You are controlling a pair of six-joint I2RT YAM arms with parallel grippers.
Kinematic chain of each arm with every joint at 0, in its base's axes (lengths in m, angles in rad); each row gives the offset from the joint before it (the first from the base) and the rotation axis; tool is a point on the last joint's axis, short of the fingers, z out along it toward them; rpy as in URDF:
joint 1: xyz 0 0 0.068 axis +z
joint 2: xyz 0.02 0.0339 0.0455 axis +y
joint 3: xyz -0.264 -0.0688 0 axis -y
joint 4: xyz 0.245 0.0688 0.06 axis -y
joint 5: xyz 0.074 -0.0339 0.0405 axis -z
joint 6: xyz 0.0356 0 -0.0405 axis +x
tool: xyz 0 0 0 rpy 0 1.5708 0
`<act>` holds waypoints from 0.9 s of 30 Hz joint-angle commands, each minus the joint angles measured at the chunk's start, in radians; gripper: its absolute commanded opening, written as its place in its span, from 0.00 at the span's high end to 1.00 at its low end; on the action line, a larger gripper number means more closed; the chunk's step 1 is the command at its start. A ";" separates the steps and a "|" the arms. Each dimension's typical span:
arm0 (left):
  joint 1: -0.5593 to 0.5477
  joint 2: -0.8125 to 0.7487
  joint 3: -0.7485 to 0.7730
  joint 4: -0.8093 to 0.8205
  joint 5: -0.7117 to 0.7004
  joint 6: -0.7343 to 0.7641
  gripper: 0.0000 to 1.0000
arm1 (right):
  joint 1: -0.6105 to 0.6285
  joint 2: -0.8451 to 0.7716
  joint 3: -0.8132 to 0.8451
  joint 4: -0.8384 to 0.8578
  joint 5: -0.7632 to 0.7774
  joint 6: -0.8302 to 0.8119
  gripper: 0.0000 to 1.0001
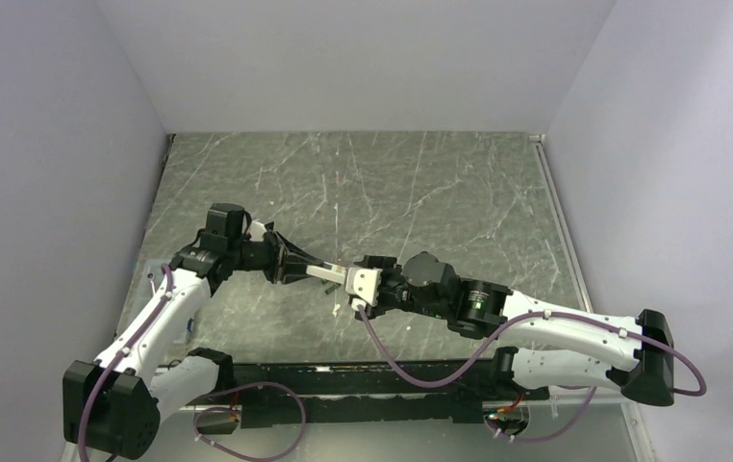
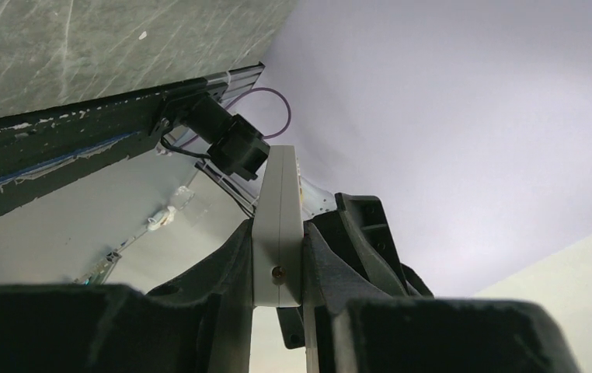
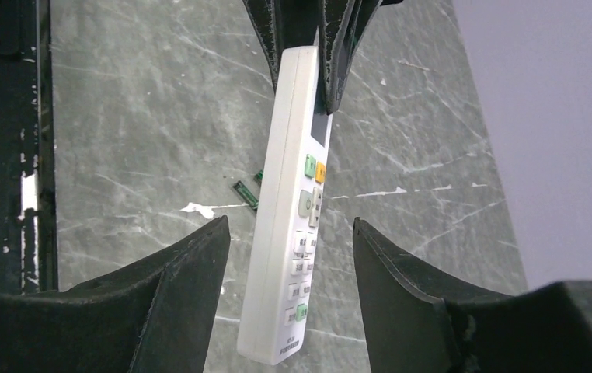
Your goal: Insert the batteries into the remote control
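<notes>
The white remote control (image 3: 293, 210) is held above the table by its display end, button face tilted to one side. My left gripper (image 2: 277, 260) is shut on it, with the remote (image 2: 277, 217) seen edge-on between its dark fingers (image 3: 336, 47). My right gripper (image 3: 289, 221) is open around the remote's free lower end, with a gap on each side. From above, the remote (image 1: 334, 277) bridges the left gripper (image 1: 295, 267) and the right gripper (image 1: 363, 285). A thin greenish battery (image 3: 246, 194) lies on the table beneath. No orange-gold battery shows.
The dark marbled tabletop (image 1: 391, 192) is walled by pale panels on three sides. The black base rail (image 1: 343, 385) runs along the near edge. A small white fleck (image 3: 200, 208) lies beside the battery.
</notes>
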 commanded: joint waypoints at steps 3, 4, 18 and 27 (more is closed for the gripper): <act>0.008 0.002 0.047 0.040 0.052 -0.027 1.00 | 0.046 0.005 0.007 0.067 0.133 -0.085 0.39; 0.009 0.003 0.048 0.039 0.053 -0.028 1.00 | 0.050 0.008 0.007 0.066 0.142 -0.092 0.40; 0.018 0.004 0.048 0.049 0.071 -0.034 1.00 | 0.100 0.052 0.020 0.054 0.251 -0.150 0.49; 0.021 0.001 0.040 0.054 0.078 -0.034 1.00 | 0.123 0.071 0.023 0.069 0.317 -0.175 0.73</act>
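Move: The white remote is still pinched at one end in my left hand; its middle lies some 6 cm to that hand's right, about 1 cm nearer me and 2 cm lower. From my right hand, whose open fingers straddle its free end, the middle is about 4 cm left, 1 cm ahead and 1 cm below. The two batteries lie on the table, roughly 8 cm left and 6 cm ahead of my right hand, some 15 cm below it. I close my right fingers from well open to about a third open around the free half of the remote, one on its button face and one on its back, touching it by the end. Meanwhile that hand eases about 1 cm forward and sinks 1 cm, rolling and dipping its fingertips some 15 degrees in all. My left hand keeps its grip and holds nearly still. ##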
